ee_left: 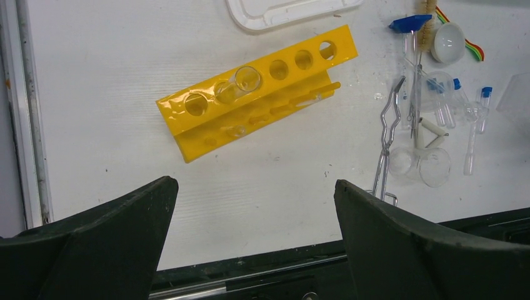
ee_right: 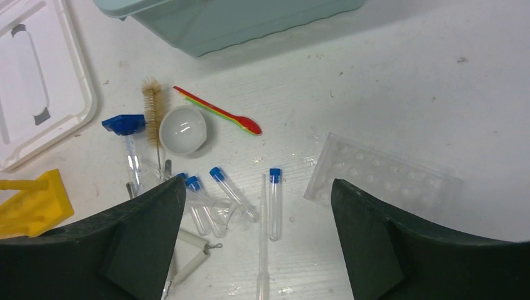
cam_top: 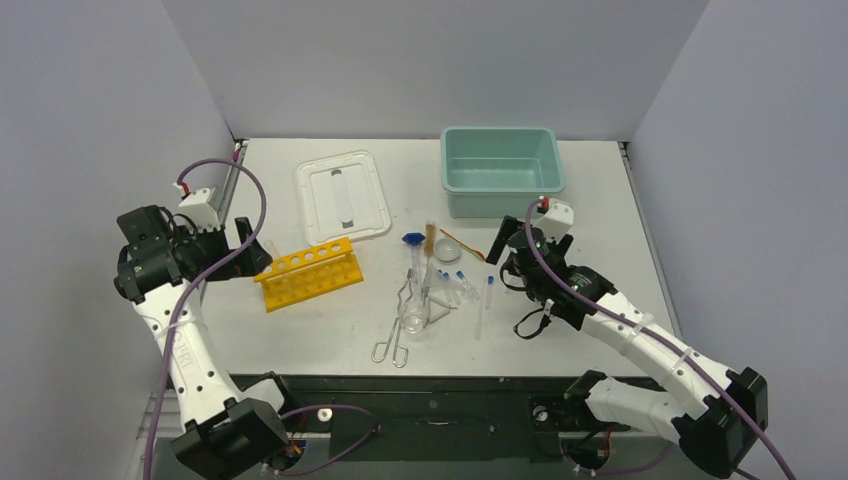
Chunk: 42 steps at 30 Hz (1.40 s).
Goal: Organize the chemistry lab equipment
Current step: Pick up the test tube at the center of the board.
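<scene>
The yellow holed rack (cam_top: 308, 273) lies left of centre, with one clear glass tube (ee_left: 240, 81) in a hole. My left gripper (cam_top: 250, 250) hovers open and empty just left of it; in the left wrist view the rack lies just beyond the open fingers. At centre lie the metal tongs (cam_top: 395, 330), a beaker (ee_left: 431, 165), the tan-bristled brush (ee_right: 152, 109), the round dish (ee_right: 182, 129), the wire triangle (ee_right: 187, 250) and blue-capped vials (ee_right: 275, 203). My right gripper (ee_right: 257, 184) hangs open above the vials and a clear pipette (ee_right: 263, 250), holding nothing.
The teal tub (cam_top: 500, 170) stands at the back right and the white lid (cam_top: 342, 195) at the back centre-left. A clear dimpled plate (ee_right: 381, 172) lies under my right gripper's right finger. A red and yellow spoon (ee_right: 219, 112) lies by the dish.
</scene>
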Each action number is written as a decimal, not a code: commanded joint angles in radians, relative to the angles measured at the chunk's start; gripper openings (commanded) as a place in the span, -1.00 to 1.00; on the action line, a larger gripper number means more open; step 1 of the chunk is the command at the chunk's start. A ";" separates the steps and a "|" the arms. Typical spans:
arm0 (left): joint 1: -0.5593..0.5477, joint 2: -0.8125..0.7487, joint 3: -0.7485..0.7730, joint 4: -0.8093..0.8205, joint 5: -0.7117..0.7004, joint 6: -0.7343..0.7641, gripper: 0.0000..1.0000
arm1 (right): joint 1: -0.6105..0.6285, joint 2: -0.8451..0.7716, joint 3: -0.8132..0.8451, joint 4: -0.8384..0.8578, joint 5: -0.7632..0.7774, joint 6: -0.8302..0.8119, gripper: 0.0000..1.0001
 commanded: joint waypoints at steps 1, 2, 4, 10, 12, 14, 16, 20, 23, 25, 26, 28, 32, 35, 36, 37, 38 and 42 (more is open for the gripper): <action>-0.002 -0.007 -0.004 0.030 0.028 0.009 0.93 | 0.003 0.001 -0.016 0.064 -0.038 -0.001 0.65; -0.002 -0.019 -0.020 0.038 0.028 0.003 0.93 | 0.006 0.013 -0.011 0.060 -0.036 0.001 0.66; -0.002 -0.041 -0.039 0.068 0.017 -0.008 0.93 | 0.027 0.031 -0.009 0.050 -0.020 0.002 0.66; -0.002 -0.059 -0.055 0.070 -0.004 0.004 0.93 | 0.087 0.076 -0.012 0.056 0.002 0.025 0.64; -0.002 -0.060 -0.067 0.074 -0.019 0.004 0.93 | 0.099 0.088 -0.011 0.063 0.000 0.027 0.58; -0.002 -0.060 -0.078 0.071 -0.028 0.008 0.93 | 0.102 0.097 -0.013 0.076 -0.004 0.031 0.53; -0.001 -0.062 -0.083 0.069 -0.033 0.014 0.93 | 0.105 0.099 -0.019 0.092 -0.013 0.032 0.52; -0.001 -0.067 -0.082 0.061 -0.042 0.026 0.93 | 0.121 0.124 -0.013 0.094 -0.011 0.042 0.50; -0.001 -0.069 -0.088 0.064 -0.044 0.030 0.93 | 0.146 0.159 -0.003 0.096 0.001 0.054 0.47; -0.002 -0.066 -0.091 0.066 -0.045 0.026 0.93 | 0.160 0.186 0.000 0.108 0.002 0.067 0.42; -0.001 -0.066 -0.090 0.065 -0.046 0.025 0.93 | 0.165 0.197 0.002 0.115 0.003 0.075 0.40; -0.001 -0.065 -0.087 0.061 -0.045 0.024 0.93 | 0.175 0.233 0.011 0.119 0.007 0.089 0.37; -0.002 -0.075 -0.094 0.054 -0.045 0.027 0.93 | 0.175 0.317 0.040 0.132 0.013 0.091 0.26; -0.002 -0.078 -0.102 0.048 -0.053 0.036 0.93 | 0.170 0.358 0.062 0.139 0.011 0.087 0.15; -0.001 -0.076 -0.103 0.046 -0.055 0.041 0.93 | 0.170 0.377 0.071 0.139 0.010 0.086 0.12; 0.000 -0.075 -0.104 0.042 -0.057 0.043 0.93 | 0.168 0.385 0.073 0.140 0.008 0.086 0.07; -0.001 -0.075 -0.105 0.040 -0.058 0.048 0.93 | 0.167 0.405 0.079 0.139 0.006 0.088 0.04; -0.001 -0.070 -0.105 0.036 -0.065 0.056 0.93 | 0.149 0.433 0.074 0.132 -0.008 0.096 -0.04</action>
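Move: The blue-capped test tube at the middle of the cluster lies about 9 cm to the right hand's left, roughly level with it and some 16 cm below. A second capped tube stands out about 5 cm to the right of the target, another some 3 cm to its left, and the white bowl is 4 cm left and 6 cm beyond it. From the idle left hand the target is about 35 cm right, 5 cm ahead and 22 cm below. The right hand swings left about 8 cm and sinks nearly 10 cm towards the capped tube, going mostly sideways at first and then more steeply down, while the wrist tips some 10 degrees further downward and turns a little counter-clockwise. On the way the fingers narrow from wide open to about half open, still empty and above the tubes, while the left hand merely settles down about 2.5 cm, open, beside the yellow rack. ##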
